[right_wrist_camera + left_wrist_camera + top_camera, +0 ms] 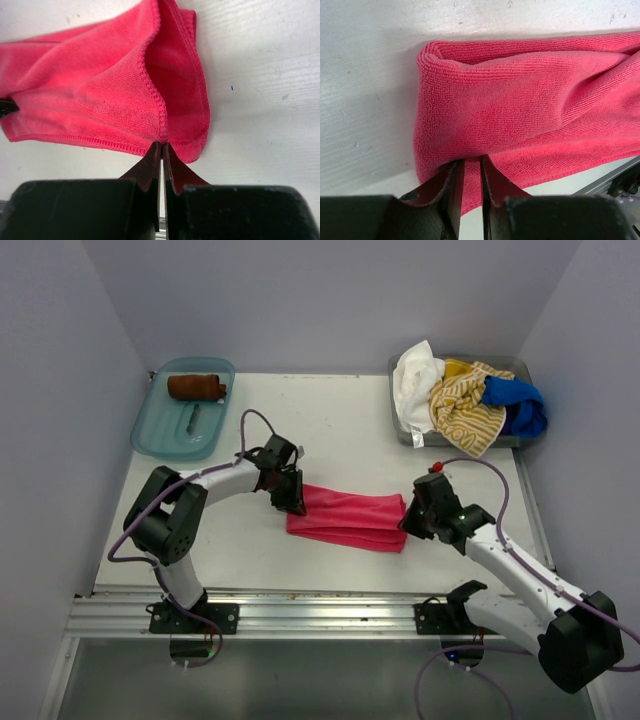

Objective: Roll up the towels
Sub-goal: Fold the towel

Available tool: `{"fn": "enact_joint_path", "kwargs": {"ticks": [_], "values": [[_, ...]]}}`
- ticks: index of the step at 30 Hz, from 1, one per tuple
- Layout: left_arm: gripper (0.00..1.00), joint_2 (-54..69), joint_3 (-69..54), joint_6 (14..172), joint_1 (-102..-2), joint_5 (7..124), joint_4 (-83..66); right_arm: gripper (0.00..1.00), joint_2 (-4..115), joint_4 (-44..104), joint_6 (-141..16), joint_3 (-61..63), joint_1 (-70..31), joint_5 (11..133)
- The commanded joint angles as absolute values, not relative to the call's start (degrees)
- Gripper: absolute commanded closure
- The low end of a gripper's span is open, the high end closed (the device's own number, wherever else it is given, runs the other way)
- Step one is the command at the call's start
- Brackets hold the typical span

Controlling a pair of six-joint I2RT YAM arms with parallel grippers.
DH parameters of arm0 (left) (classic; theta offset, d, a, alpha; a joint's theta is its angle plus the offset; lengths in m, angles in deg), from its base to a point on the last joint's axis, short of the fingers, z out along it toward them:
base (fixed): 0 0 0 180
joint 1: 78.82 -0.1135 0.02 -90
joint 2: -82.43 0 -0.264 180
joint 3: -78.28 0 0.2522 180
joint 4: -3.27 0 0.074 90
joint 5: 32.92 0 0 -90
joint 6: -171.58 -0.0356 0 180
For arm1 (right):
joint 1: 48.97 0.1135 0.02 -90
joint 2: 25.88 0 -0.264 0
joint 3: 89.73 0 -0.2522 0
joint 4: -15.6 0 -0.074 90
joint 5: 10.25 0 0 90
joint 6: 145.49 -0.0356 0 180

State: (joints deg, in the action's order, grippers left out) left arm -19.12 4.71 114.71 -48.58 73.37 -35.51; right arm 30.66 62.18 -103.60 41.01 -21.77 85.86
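A hot pink towel (350, 518) (520, 100) (90, 100) lies folded into a long band across the middle of the table. My left gripper (292, 502) (472, 161) is at its left end, shut on a fold of the cloth. My right gripper (408, 520) (162, 145) is at the right end, shut on the stitched hem near the corner. A rust-brown towel (196, 387) lies rolled in the teal tray (160, 435) at the back left. White (415, 375), yellow-and-white striped (465, 405) and blue (520, 405) towels are heaped at the back right.
The heaped towels sit in a grey bin (520, 365) in the back right corner, spilling over its front rim. Walls close the table on the left, back and right. A metal rail (300, 615) runs along the near edge by the arm bases.
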Motion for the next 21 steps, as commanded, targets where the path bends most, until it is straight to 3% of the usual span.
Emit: {"fn": "enact_joint_path", "kwargs": {"ticks": [1, 11, 14, 16, 19, 21], "values": [[0.78, -17.9, 3.4, 112.3, -49.4, 72.2, -36.9, 1.00, 30.3, 64.0, -105.3, 44.3, -21.1, 84.9], [0.78, -17.9, 3.3, 112.4, -49.5, 72.5, -36.9, 0.99, 31.8, 64.2, -106.3, 47.0, -20.8, 86.7], [0.78, -17.2, 2.4, 112.3, -49.5, 72.8, -37.7, 0.83, 30.0, 67.2, -105.3, 44.8, -20.8, 87.4], [0.78, -15.8, 1.9, 112.3, -49.5, 73.9, -38.4, 0.65, 28.3, 68.6, -104.7, 43.4, -20.8, 89.3], [0.77, -13.6, 0.4, 111.9, -49.5, 74.9, -39.3, 0.62, 29.0, 69.0, -103.5, 39.8, -20.8, 91.3], [0.76, -12.8, -1.3, 111.6, -49.5, 74.7, -40.1, 0.68, 31.2, 68.4, -102.6, 36.7, -20.8, 92.9]]}}
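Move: The right hand holds the folded-over layer's corner above the towel. The towel's near right corner, where it is being taken, lies about 2 cm back, 1 cm to its right and 6 cm below. The far right corner is roughly 11 cm ahead and level sideways; the left end lies some 25 cm left and 6 cm ahead. From the left hand, resting on that end, the near right corner is about 23 cm right and 8 cm back. Back and down, about 3 and 4 cm, the right hand draws the pinched red layer over the towel's near right corner, then opens its fingers to let go and rises about 2 cm, drifting right. The left hand stays on the left end, fingers slightly parted, until it too lifts straight up, nearly 2 cm, coming off the cloth. ##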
